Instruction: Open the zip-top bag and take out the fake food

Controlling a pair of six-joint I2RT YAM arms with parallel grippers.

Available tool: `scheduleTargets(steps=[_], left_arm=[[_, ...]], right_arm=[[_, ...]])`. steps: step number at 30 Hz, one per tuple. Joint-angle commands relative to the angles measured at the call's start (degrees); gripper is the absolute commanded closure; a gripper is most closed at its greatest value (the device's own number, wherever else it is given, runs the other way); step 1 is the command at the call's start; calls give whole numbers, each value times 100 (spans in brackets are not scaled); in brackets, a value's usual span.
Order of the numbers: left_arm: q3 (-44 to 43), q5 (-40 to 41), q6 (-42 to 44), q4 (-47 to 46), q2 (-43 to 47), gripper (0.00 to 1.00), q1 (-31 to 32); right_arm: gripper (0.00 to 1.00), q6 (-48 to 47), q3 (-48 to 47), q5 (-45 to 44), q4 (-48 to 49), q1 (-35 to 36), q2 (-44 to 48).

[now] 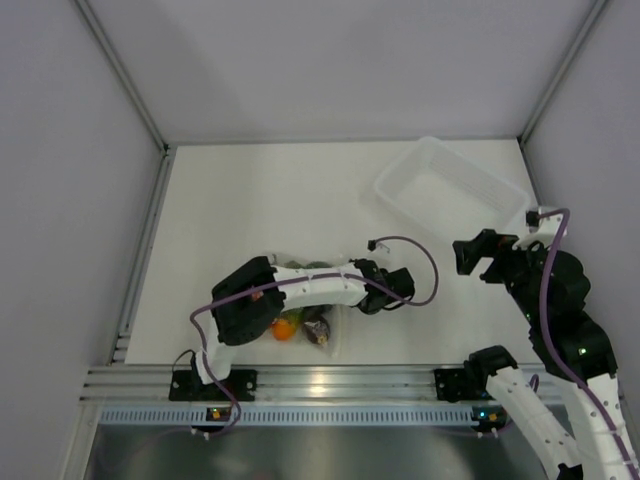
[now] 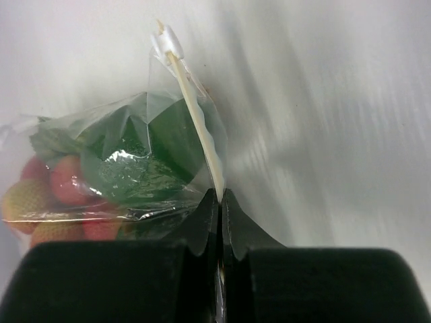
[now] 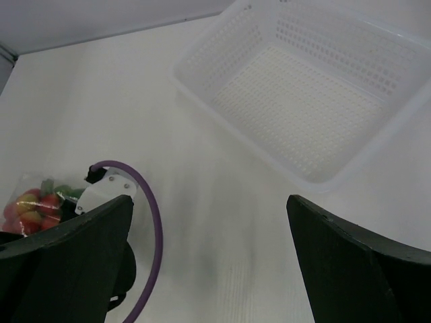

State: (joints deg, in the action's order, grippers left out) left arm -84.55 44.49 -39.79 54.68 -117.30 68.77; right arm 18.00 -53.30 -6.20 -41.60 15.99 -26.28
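The zip-top bag (image 2: 138,158) is clear, crinkled plastic lying on the white table, its pale zip strip (image 2: 195,114) standing on edge. My left gripper (image 2: 220,194) is shut on the lower end of that strip. Inside the bag is the fake food (image 2: 64,185): red and yellowish pieces beside dark green leaves. From above, the bag (image 1: 300,268) lies mostly under my left arm, with an orange piece (image 1: 284,328) and a dark one (image 1: 319,333) showing. My left gripper (image 1: 362,302) sits at the bag's right edge. My right gripper (image 3: 209,202) hangs open over bare table, well right of the bag (image 3: 30,202).
A translucent perforated tub (image 1: 450,190) stands at the back right, just beyond my right gripper (image 1: 480,255). A purple cable (image 3: 145,222) loops from the left wrist. Aluminium rails run along the table's near edge (image 1: 330,385), and walls close in the left, back and right.
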Motion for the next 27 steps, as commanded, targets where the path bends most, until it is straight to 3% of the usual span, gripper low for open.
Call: scheduleTargets(steps=[1, 14, 17, 20, 24, 27], left_arm=[[-96, -204, 445, -1, 1039, 100, 31], [-141, -1223, 2554, -194, 3387, 100, 5], [-62, -1811, 3090, -430, 3976, 100, 5], [263, -2514, 3844, -807, 4609, 100, 5], [536, -3243, 4268, -1011, 5146, 100, 5], [606, -4069, 4488, -1108, 5436, 100, 5]], right_arm=[[1, -68, -75, 66, 250, -8, 106], [1, -402, -251, 65, 12, -8, 229], [1, -613, -260, 837, 161, 1, 229], [3, -675, 3, 2145, 747, 80, 273], [1, -544, 74, 4672, 1459, 80, -87], [0, -26, 231, 5914, 2484, 80, -254]])
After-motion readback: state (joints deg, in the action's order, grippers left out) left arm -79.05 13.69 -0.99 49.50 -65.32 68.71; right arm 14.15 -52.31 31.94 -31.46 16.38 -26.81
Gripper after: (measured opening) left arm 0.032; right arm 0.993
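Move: Between the left hand's shut fingers is already the bag's zip edge, pinched low over the table. From this hand the bag's filled middle lies about 11 cm left and 2 cm back, 2 cm lower; the eggplant is 6 cm left and 9 cm back, the white tray some 27 cm right and 26 cm ahead. From the open right hand the bag's middle is about 35 cm left, level fore and aft, 26 cm below; the tray is 28 cm ahead, 3 cm right. Keeping its pinch on the zip edge, the left hand hoists the bag roughly 25 cm, late in the rise drawing back towards its base and swinging counter-clockwise about 45 degrees while rolling its left side down. The right hand all but waits, then sweeps left towards the raised bag, rising and backing slightly and turning counter-clockwise to face it, jaws wide open and touching nothing. ##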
